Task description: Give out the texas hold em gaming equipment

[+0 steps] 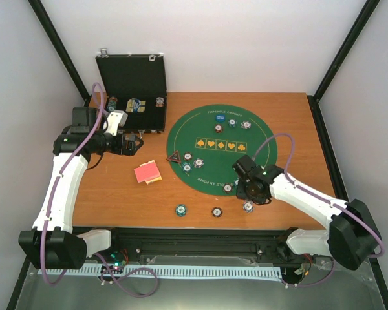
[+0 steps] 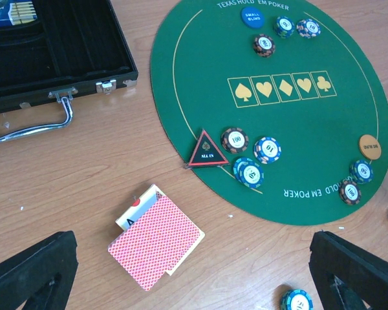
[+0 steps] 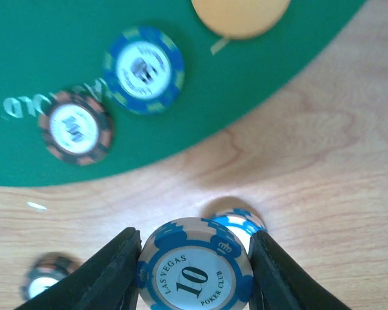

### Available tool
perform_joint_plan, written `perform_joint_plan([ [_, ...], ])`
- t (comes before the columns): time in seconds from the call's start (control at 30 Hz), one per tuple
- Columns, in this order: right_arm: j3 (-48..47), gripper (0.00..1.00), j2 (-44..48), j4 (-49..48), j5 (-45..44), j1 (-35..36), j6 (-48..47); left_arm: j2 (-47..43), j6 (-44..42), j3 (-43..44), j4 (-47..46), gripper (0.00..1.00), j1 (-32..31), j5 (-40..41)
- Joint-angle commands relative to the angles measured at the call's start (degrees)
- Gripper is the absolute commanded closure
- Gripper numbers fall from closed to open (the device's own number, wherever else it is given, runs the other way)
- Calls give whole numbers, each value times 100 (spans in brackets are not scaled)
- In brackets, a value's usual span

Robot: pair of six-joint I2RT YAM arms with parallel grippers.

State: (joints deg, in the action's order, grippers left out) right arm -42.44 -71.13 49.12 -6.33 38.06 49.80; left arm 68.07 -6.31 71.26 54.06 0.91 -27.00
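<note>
My right gripper [image 3: 195,261] is shut on a white and blue "10" poker chip [image 3: 194,271], lifted over the wood just off the near right rim of the green mat [image 1: 221,169]. A second blue and white chip [image 3: 238,219] lies on the table under it. On the mat near it are a blue chip [image 3: 143,69], a brown chip [image 3: 75,127] and the orange disc [image 3: 240,14]. My left gripper [image 2: 194,278] hangs open above the red-backed playing cards [image 2: 156,240]. The black triangle marker [image 2: 207,152] sits at the mat's left rim beside three chips [image 2: 252,173]. The blue disc [image 2: 251,18] lies at the far side.
The black hinged case [image 1: 132,90] stands open at the back left with more chips inside. Two loose chips [image 1: 180,210] [image 1: 217,211] lie on the wood near the front edge. The right arm [image 1: 310,197] stretches in from the front right.
</note>
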Motion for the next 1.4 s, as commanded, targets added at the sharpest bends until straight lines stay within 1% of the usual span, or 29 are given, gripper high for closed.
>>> perform_joint_plan([
  [0.0,-544,76,30,296,-246,-252,-382,-67,-108,204,84,0,38,49],
  [0.27,-1064,77,-368,80,-199,-1643,-1336,-48,-125,262,129,0,32,73],
  [0.43,-1301,77,-1035,-339,-157,-2272,-1723,2,-133,318,179,0,33,71],
  [0.6,-1496,77,-1819,-747,-117,-2694,-1893,40,-222,313,296,0,33,27],
  [0.83,-1811,76,-2612,-1016,49,-3029,-2115,50,-542,284,485,0,32,-22],
  [1.0,-1962,76,-2892,-1107,88,-3055,-2150,111,-822,134,589,0,34,-24],
  [1.17,-1922,75,-3095,-1231,203,-3057,-2142,281,-1126,94,839,0,35,-64],
  [1.2,-1914,74,-3130,-1249,214,-3059,-2141,293,-1194,76,871,0,33,-94],
  [1.27,-1890,69,-3164,-1272,266,-3059,-2147,274,-1360,28,922,0,33,-146],
  [1.33,-1886,59,-3149,-1268,283,-3054,-2154,239,-1590,-33,988,0,35,-186],
  [1.37,-1897,52,-3113,-1252,278,-3059,-2166,233,-1714,-60,1039,0,34,-184],
])
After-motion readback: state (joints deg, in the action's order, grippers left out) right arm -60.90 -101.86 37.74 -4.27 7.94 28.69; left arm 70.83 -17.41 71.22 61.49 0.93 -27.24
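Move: The right hand already holds a white-and-blue 10 chip. Its goal, the bare strip of mat right of the orange dealer button, lies about 15 cm ahead, 9 cm right and 5 cm below. The dealer button is some 13 cm ahead and 2 cm right, a blue chip 9 cm ahead and 3 cm left, and a leftover white chip 2 cm back and 1 cm right, all about 5 cm down. From the left hand that strip is roughly 50 cm right, 3 cm ahead and 24 cm below. Keeping its pinch on the 10 chip, the right hand carries it some 15 cm forward and 9 cm right, arching up about 4 cm past the blue chip and dealer button, then sinking about 8 cm to just over the mat while turning roughly 10 degrees clockwise. Late on, the empty, open left hand sinks 3 cm and eases back 2 cm. ##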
